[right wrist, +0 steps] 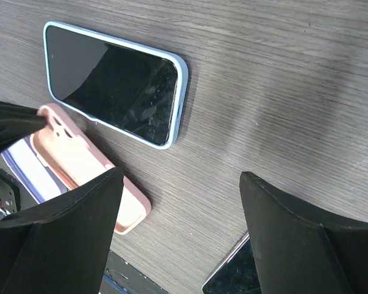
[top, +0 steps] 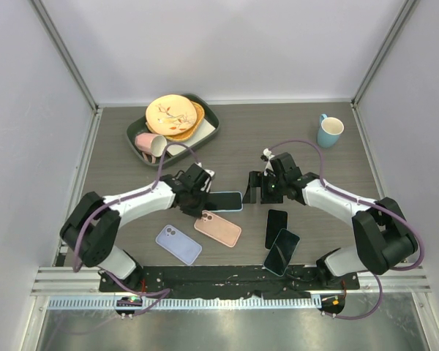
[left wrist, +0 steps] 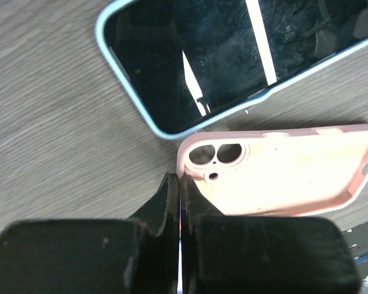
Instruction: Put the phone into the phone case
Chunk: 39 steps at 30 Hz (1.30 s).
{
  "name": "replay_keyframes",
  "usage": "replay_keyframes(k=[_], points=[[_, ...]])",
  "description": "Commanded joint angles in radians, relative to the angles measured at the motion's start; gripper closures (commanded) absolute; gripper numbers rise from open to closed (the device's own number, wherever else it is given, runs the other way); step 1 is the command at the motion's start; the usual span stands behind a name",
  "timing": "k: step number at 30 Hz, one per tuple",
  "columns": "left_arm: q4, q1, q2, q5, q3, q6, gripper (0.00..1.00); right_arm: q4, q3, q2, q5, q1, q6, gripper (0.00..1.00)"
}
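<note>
A phone in a light blue case [top: 224, 201] lies screen up mid-table; it also shows in the left wrist view [left wrist: 221, 55] and the right wrist view [right wrist: 110, 82]. An empty pink case [top: 218, 228] lies open side up just in front of it [left wrist: 294, 171] [right wrist: 80, 159]. My left gripper [top: 203, 203] [left wrist: 181, 179] is shut, its tips pinching the pink case's rim at the camera-hole corner. My right gripper [top: 257, 189] [right wrist: 181, 174] is open and empty, hovering right of the cased phone. Two bare black phones [top: 276, 227] [top: 282, 251] lie near the right arm.
A lavender case [top: 178, 244] lies at the front left. A dark tray [top: 214, 121] with plates and a pink cup stands at the back left. A blue mug [top: 329, 130] stands at the back right. A black phone's corner [right wrist: 233, 278] shows under my right gripper.
</note>
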Motion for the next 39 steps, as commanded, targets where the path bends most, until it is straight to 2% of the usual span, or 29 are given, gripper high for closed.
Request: replay_keyframes(k=[1, 9, 13, 14, 16, 20, 25, 36, 39], points=[[-0.055, 0.031, -0.15, -0.034, 0.055, -0.012, 1.0, 0.021, 0.039, -0.001, -0.008, 0.016, -0.029, 0.18], [-0.199, 0.249, -0.367, 0.01, 0.15, -0.021, 1.0, 0.021, 0.073, 0.079, -0.011, 0.103, -0.032, 0.18], [-0.263, 0.387, -0.492, -0.034, 0.194, -0.038, 1.0, 0.019, 0.104, 0.145, -0.028, 0.177, -0.018, 0.18], [-0.28, 0.406, -0.507, -0.089, 0.208, -0.041, 1.0, 0.027, 0.108, 0.156, -0.039, 0.192, -0.011, 0.19], [-0.3, 0.447, -0.548, -0.108, 0.236, -0.038, 1.0, 0.044, 0.12, 0.179, -0.042, 0.248, 0.005, 0.19], [-0.281, 0.473, -0.59, -0.086, 0.237, -0.034, 1.0, 0.076, 0.157, 0.267, -0.054, 0.32, 0.048, 0.19], [-0.27, 0.475, -0.595, -0.021, 0.234, -0.04, 1.0, 0.075, 0.238, 0.383, -0.054, 0.338, 0.105, 0.23], [-0.254, 0.475, -0.616, -0.002, 0.216, -0.026, 1.0, -0.143, 0.554, 0.608, 0.286, 0.331, 0.069, 0.23], [-0.27, 0.475, -0.615, -0.006, 0.217, -0.014, 1.0, -0.195, 0.628, 0.67, 0.294, 0.305, 0.042, 0.22]])
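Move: The left hand still pinches a corner of the pink case, whose middle is about 6 cm back and 6 right. From that hand the phone in the blue case lies 4 cm ahead and 8 right, the pink mug some 27 ahead and 20 left. From the open right hand that phone lies some 12 cm left, 2 ahead and 4 below, the pink case 9 back and 14 left, a loose black phone 10 back and 9 right. Keeping its pinch on the pink case, the left hand whisks it up some 21 cm and 13 left, a little forward, swinging about 30 degrees counter-clockwise, then hovers. The open right hand sweeps some 15 cm left and slightly down, curving back around the cased phone's near side, then forward to its near edge by the left end, where one fingertip seems to touch. ##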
